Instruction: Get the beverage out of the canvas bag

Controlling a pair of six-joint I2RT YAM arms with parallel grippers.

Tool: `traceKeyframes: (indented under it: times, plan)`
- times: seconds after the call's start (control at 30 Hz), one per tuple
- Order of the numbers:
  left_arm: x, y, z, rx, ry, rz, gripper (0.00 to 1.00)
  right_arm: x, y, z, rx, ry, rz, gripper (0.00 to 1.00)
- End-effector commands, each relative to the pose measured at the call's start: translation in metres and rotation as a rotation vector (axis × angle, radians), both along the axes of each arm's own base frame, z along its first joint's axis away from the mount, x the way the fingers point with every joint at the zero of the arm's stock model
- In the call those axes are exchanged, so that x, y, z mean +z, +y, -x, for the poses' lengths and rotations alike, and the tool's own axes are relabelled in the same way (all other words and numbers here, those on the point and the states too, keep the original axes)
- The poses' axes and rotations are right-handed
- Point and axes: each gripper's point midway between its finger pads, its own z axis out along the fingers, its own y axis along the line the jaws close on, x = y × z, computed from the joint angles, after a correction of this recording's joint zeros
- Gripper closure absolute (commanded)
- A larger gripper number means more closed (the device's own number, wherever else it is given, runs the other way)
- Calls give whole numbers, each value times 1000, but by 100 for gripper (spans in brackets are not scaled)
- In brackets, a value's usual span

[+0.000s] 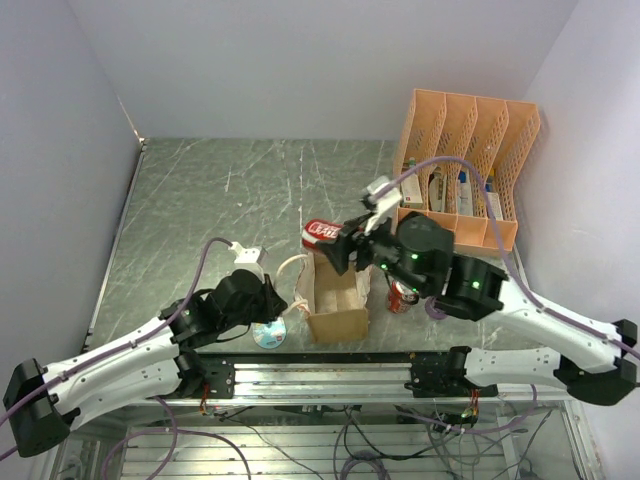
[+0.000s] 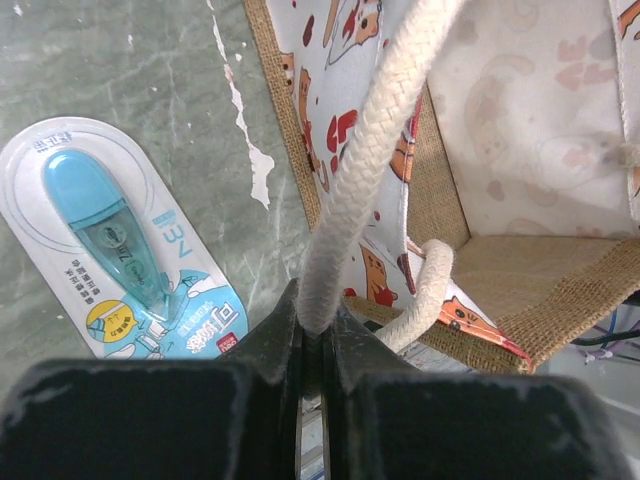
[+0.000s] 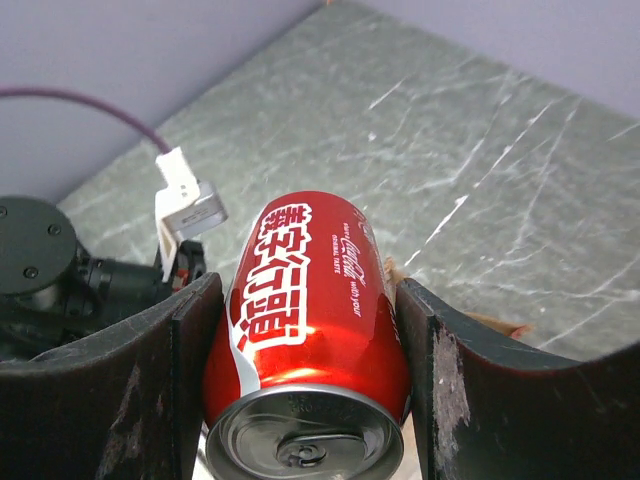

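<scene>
The tan canvas bag [image 1: 335, 300] stands open near the table's front edge. Its printed lining shows in the left wrist view [image 2: 520, 150]. My left gripper [image 1: 281, 300] is shut on one cream-white loop handle [image 2: 350, 200] at the bag's left side, the rope pinched between its jaws [image 2: 318, 320]. My right gripper [image 1: 338, 246] is shut on a red cola can [image 1: 321, 232] and holds it on its side above the bag's far end. In the right wrist view the can [image 3: 315, 310] fills the gap between the gripper's two fingers [image 3: 308, 298].
A second red can [image 1: 403, 297] stands on the table right of the bag. An orange perforated file organizer [image 1: 465, 165] stands at the back right. A blue correction-tape pack [image 1: 270, 335] lies left of the bag, also in the left wrist view [image 2: 110, 250].
</scene>
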Motion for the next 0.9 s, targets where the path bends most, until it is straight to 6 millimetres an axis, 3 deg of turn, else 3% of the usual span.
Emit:
traceKeyframes:
  times: [0.0, 0.17, 0.47, 0.6, 0.87]
  plan:
    - [18, 12, -11, 75, -55, -3, 93, 34, -34, -15, -154, -93, -96, 100]
    - [23, 24, -13, 108, -73, -38, 93, 13, -84, -24, -357, -77, -29, 100]
    - [29, 28, -12, 127, -82, -22, 93, -31, -157, -19, -639, 11, 40, 100]
    - [28, 28, -12, 129, -76, -18, 93, -47, -172, -15, -687, 44, 66, 100]
    - [27, 33, -10, 152, -67, -1, 93, -55, -172, -15, -687, 47, 73, 100]
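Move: The right hand already holds the last red can, high over the bag. The space it goes to is by the standing red can, about 21 cm to its right, level with it and some 26 cm below. Near that stand two purple cans, 10 cm ahead and 22 cm right, and 7 cm ahead and 31 cm right of the hand. The bag is 2 cm back and 3 cm right. From the left hand the standing can is 3 cm ahead and 31 cm right. Right hand swings its can some 17 cm right and down towards standing cans; left eases the handle left. ##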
